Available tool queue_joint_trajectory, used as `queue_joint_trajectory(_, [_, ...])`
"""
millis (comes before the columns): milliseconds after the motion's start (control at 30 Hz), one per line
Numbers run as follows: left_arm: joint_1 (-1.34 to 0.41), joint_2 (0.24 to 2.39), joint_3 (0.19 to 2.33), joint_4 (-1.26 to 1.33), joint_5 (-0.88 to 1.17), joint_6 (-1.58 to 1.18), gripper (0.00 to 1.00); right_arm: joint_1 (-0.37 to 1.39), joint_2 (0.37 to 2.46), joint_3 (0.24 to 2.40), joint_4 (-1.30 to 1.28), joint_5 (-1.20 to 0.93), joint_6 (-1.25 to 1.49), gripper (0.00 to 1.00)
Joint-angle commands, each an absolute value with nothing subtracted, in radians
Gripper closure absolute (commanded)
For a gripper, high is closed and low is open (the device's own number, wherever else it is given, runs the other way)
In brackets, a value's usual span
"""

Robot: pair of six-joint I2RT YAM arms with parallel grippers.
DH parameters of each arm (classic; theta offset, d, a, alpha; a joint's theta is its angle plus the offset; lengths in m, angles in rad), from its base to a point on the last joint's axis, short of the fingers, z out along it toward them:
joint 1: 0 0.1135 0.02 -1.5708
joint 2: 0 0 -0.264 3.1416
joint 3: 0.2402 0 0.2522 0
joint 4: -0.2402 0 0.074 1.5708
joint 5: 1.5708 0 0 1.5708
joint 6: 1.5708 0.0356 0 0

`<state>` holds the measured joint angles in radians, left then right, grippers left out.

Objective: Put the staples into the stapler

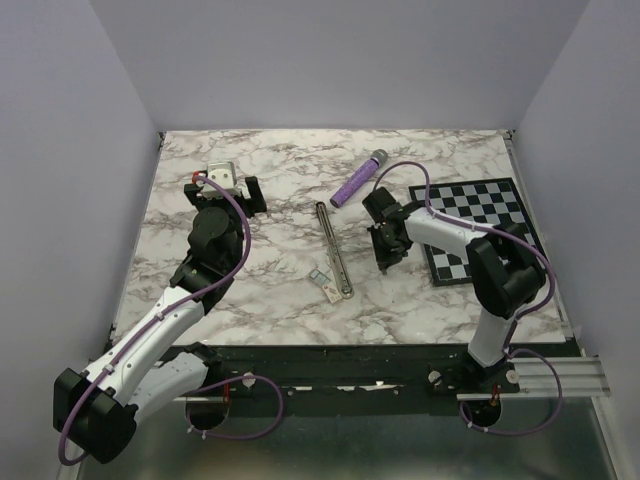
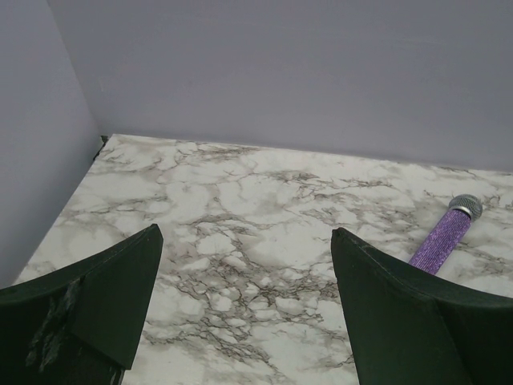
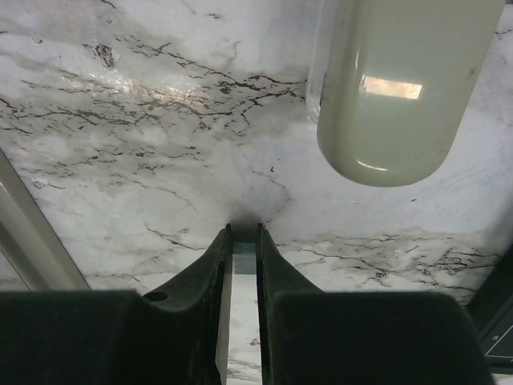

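Observation:
The stapler (image 1: 333,250) lies opened out as a long thin strip at the table's middle, and its pale edge (image 3: 28,233) shows at the left of the right wrist view. A tiny cream-white staples box (image 1: 320,275) rests beside its near end. Just right of the stapler, my right gripper (image 1: 384,262) (image 3: 243,233) points down at the marble. Its jaws stand narrow, with a small grey metallic block of staples (image 3: 244,258) filling the gap between them. My left gripper (image 1: 232,178) (image 2: 244,233) hovers wide open over the back left, holding nothing.
A purple microphone with a grey tip (image 1: 358,178) (image 2: 445,237) lies behind the stapler. A black-and-white checkerboard mat (image 1: 478,228) covers the right side under the right arm. A large beige rounded shape (image 3: 393,88) lies on the table close to the right gripper. Lilac walls enclose the table.

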<state>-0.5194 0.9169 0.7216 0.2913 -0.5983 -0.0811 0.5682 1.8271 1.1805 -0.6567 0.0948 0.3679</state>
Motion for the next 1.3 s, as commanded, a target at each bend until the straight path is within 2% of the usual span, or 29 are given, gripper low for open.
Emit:
queue_joint_trajectory(0, [-0.525, 0.904, 0.71, 0.318, -0.592, -0.074, 0.06, 0.566, 1.78, 1.161, -0.652, 0.11, 0.359, 0.8])
queue_joint_trajectory(200, [-0.525, 0.9, 0.71, 0.319, -0.592, -0.074, 0.06, 0.58, 1.674, 1.146, -0.595, 0.089, 0.347, 0.8])
queue_joint_trajectory(467, [-0.525, 0.9, 0.707, 0.324, -0.6, -0.069, 0.06, 0.715, 1.618, 1.15, -0.488, 0.212, 0.4, 0.78])
queue_joint_trajectory(733, [-0.525, 0.897, 0.704, 0.331, -0.617, -0.061, 0.06, 0.84, 1.661, 1.186, -0.38, 0.302, 0.425, 0.78])
queue_joint_trajectory(1267, [-0.525, 0.894, 0.699, 0.339, -0.626, -0.057, 0.06, 0.917, 1.726, 1.161, -0.379, 0.305, 0.488, 0.78])
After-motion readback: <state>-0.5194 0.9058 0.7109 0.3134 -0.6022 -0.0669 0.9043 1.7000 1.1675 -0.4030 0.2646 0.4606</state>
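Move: The right fingers are already shut on the staple strip, down at the table. The open stapler's magazine lies about 12 cm to their left and level with them, at nearly the same height. The open staple box stands just past the magazine, some 15 cm left and 4 cm back; a pale green block lies about 16 cm straight ahead. From the raised left hand the magazine is roughly 25 cm right, 7 cm back and 30 cm below. Straight up first, then in an arc to the left, the right hand carries the pinched staple strip some 12 cm across to above the open magazine. It climbs about 7.5 cm, then sinks a little and eases back at the end. On the way the wrist tips the fingertips forward by about 20 degrees, with a slight roll and counter-clockwise turn; the fingers keep their grip. ##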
